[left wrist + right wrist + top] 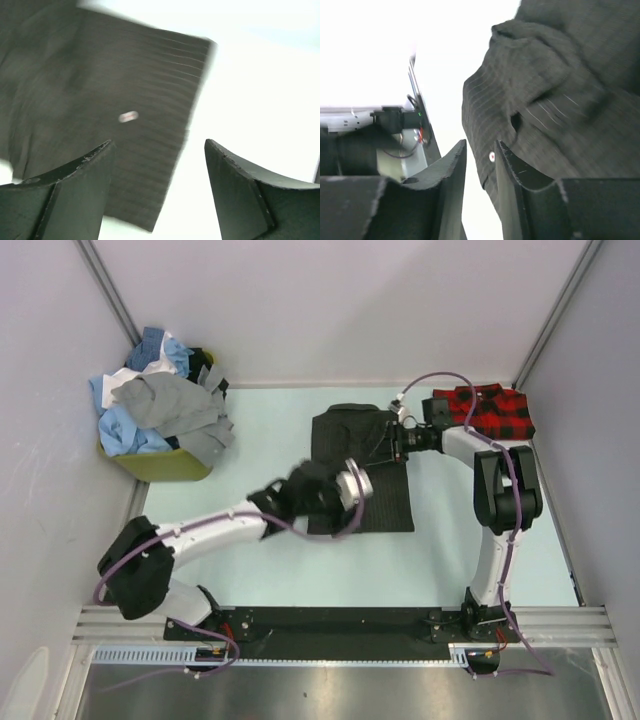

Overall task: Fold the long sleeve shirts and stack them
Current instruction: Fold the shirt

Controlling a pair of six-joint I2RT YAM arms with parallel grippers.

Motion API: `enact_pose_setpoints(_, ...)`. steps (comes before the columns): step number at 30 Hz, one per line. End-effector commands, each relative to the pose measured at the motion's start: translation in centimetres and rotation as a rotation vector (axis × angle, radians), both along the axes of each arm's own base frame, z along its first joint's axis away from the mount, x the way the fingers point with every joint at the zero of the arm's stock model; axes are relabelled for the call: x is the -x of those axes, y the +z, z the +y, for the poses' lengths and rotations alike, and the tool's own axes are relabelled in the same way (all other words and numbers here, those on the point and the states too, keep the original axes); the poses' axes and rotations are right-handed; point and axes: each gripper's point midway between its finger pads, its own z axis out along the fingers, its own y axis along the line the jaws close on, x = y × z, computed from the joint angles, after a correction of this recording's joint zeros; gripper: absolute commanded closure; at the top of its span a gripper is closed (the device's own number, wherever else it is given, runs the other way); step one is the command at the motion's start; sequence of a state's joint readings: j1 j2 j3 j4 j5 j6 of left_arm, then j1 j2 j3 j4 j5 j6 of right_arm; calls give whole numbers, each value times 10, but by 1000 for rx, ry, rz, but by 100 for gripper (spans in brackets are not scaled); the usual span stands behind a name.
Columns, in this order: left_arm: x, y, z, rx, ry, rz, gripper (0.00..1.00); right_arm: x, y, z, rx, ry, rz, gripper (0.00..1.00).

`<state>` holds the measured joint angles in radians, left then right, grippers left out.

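Observation:
A dark charcoal pinstriped shirt [372,495] lies partly folded in the middle of the table. A red-and-black plaid shirt [485,410] lies folded at the back right corner. My left gripper [340,490] hovers over the charcoal shirt's left part. In the left wrist view the left gripper [157,145] stands wide open above a corner of the shirt [100,100], holding nothing. My right gripper [398,437] is at the shirt's right edge near the collar. In the right wrist view the right gripper [480,142] shows a narrow gap beside the shirt's buttoned edge [545,100], with no cloth between the fingers.
An olive basket [165,465] at the back left holds a heap of blue, white and grey shirts [160,405]. Grey walls close in the table on three sides. The arm bases stand on a black rail [330,625] at the near edge.

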<state>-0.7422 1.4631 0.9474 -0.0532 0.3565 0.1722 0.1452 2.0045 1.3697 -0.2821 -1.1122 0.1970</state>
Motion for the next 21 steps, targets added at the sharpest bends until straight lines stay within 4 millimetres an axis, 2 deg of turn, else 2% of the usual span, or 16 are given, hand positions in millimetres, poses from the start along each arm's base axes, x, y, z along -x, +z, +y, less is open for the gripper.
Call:
enact_pose_setpoints(1,13,-51,12,-375,-115,-412,24,7,-29,25,29,87,6,67)
enact_pose_setpoints(3,22,-58,-3,-396,-157,-477,24,3,-38,33,27,99,5,67)
enact_pose_setpoints(6,30,-78,-12,-473,-198,-561,25,-1,-47,42,27,109,-8,67)
enact_pose_setpoints(8,31,-94,-8,-533,-200,-590,25,0,-60,44,30,115,15,67)
enact_pose_setpoints(11,30,-106,-5,-586,-199,-638,27,0,-78,39,52,118,31,67)
enact_pose_setpoints(13,31,-112,-2,-607,-211,-656,32,1,-87,37,74,127,33,67)
enact_pose_setpoints(14,31,-117,0,-625,-217,-657,37,6,-95,35,87,134,58,68)
enact_pose_setpoints(17,37,-123,4,-657,-269,-643,73,12,-103,35,108,155,65,67)
enact_pose_setpoints(18,40,-120,1,-645,-285,-634,90,13,-104,34,113,170,42,67)
enact_pose_setpoints(19,43,-112,0,-626,-292,-627,95,19,-104,35,118,186,48,68)
enact_pose_setpoints(20,54,-116,3,-630,-328,-578,100,21,-99,36,119,193,35,67)
enact_pose_setpoints(21,57,-109,-1,-614,-336,-556,100,24,-95,37,121,202,30,68)
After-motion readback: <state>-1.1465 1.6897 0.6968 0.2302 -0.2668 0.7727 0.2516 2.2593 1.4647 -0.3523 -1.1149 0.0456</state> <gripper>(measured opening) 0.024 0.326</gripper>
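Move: Just about under the left hand, some 13 cm below it and 4 cm back, is the middle stretch of the dark shirt's near hem; the hem's left corner lies about 7 cm to the left of that spot, and the white button 8 cm beyond it and 3 cm to the right. From the right hand, the raised fold to hold is 2 cm back, 4 cm left and 9 cm below, with the button 5 cm nearer than that fold and the collar some 20 cm ahead. Dropping about 12 cm and drawing back some 4 cm, the left hand swings its open fingers round by roughly 50 degrees to point forward, right and down, then shuts them on the near hem at the end. Meanwhile the right hand shifts 4 cm left and sinks 9 cm onto the raised fold, slightly back, its part-open fingers unchanged, and stays there on the cloth. ##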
